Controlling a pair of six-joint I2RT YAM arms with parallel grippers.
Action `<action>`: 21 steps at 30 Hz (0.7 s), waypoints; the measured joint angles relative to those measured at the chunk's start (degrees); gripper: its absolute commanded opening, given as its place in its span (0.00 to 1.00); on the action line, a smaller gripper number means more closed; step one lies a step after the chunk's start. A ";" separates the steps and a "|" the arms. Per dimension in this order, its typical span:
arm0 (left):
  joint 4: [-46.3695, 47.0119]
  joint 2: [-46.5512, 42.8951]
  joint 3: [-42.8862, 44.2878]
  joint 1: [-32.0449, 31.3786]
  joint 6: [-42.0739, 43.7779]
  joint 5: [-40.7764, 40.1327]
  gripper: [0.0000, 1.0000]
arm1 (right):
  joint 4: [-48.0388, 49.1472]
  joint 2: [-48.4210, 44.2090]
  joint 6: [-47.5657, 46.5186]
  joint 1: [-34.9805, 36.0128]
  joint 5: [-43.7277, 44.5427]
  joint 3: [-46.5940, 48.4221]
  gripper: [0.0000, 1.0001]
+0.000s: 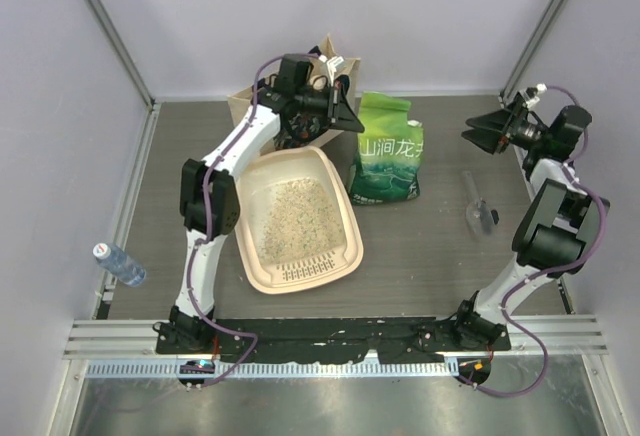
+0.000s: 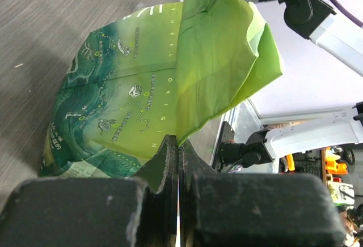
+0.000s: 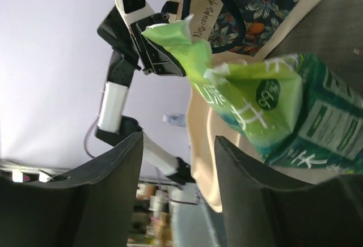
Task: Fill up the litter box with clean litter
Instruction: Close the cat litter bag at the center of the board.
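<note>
The cream litter box (image 1: 345,246) lies left of centre, with a thin layer of pale speckled clean litter (image 1: 290,216) on its floor. Right behind its far right corner stands a green litter bag (image 1: 390,161). My left gripper (image 1: 355,121) is shut on the bag's top left corner; in the left wrist view the green edge (image 2: 195,116) runs into the closed jaws of the left gripper (image 2: 180,139). My right gripper (image 1: 488,134) hangs open to the bag's right, apart from it. In the right wrist view the right gripper (image 3: 177,139) holds nothing, and the bag (image 3: 272,111) and litter box (image 3: 198,145) lie beyond it.
A beige tote bag (image 1: 332,61) stands at the back behind the left arm. A water bottle (image 1: 120,264) lies at the left table edge. A small clear plastic item (image 1: 478,211) lies on the right, near the right arm. Metal frame posts rise at both back corners.
</note>
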 measured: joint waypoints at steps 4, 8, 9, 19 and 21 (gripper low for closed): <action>2.36 -0.04 -1.20 -0.85 0.85 -0.20 0.45 | 27.32 2.95 14.43 4.24 -0.55 2.36 0.87; 2.95 -0.07 -2.47 -1.66 3.58 -1.53 0.59 | 39.74 8.11 20.76 7.45 -0.57 7.28 0.88; 2.89 -0.07 -2.73 -1.73 4.39 -2.01 0.60 | 41.46 9.11 20.98 7.91 -0.72 7.91 0.88; 1.36 -0.09 -2.05 -2.12 11.82 -4.57 0.61 | 44.39 18.67 23.96 8.15 3.21 20.00 0.88; 1.27 -0.09 -1.29 -2.12 12.28 -4.76 0.61 | 37.24 16.50 19.93 8.17 5.84 19.98 0.88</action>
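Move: The left fingers already pinch the left corner of the litter bag's folded top; the bag's middle is about 6 cm to their right, 2 cm back and 10 cm down. From there the litter box lies roughly 15 cm left and 14 cm back, 20 cm down, and the tote bag some 14 cm left, 6 cm ahead. From the empty right hand the litter bag is about 19 cm left, level with it, 10 cm lower; the scoop is 7 cm back on the table, straight behind. Open the left gripper to a bit over half and let go of the bag's top corner, staying right around it: dip about 2 cm, ease 1 cm further right and roll the wrist some 15 degrees. Meanwhile spread the empty right fingers nearly wide, swing that hand left and up, then mainly forward, about 8 cm out in all, tilting it. ##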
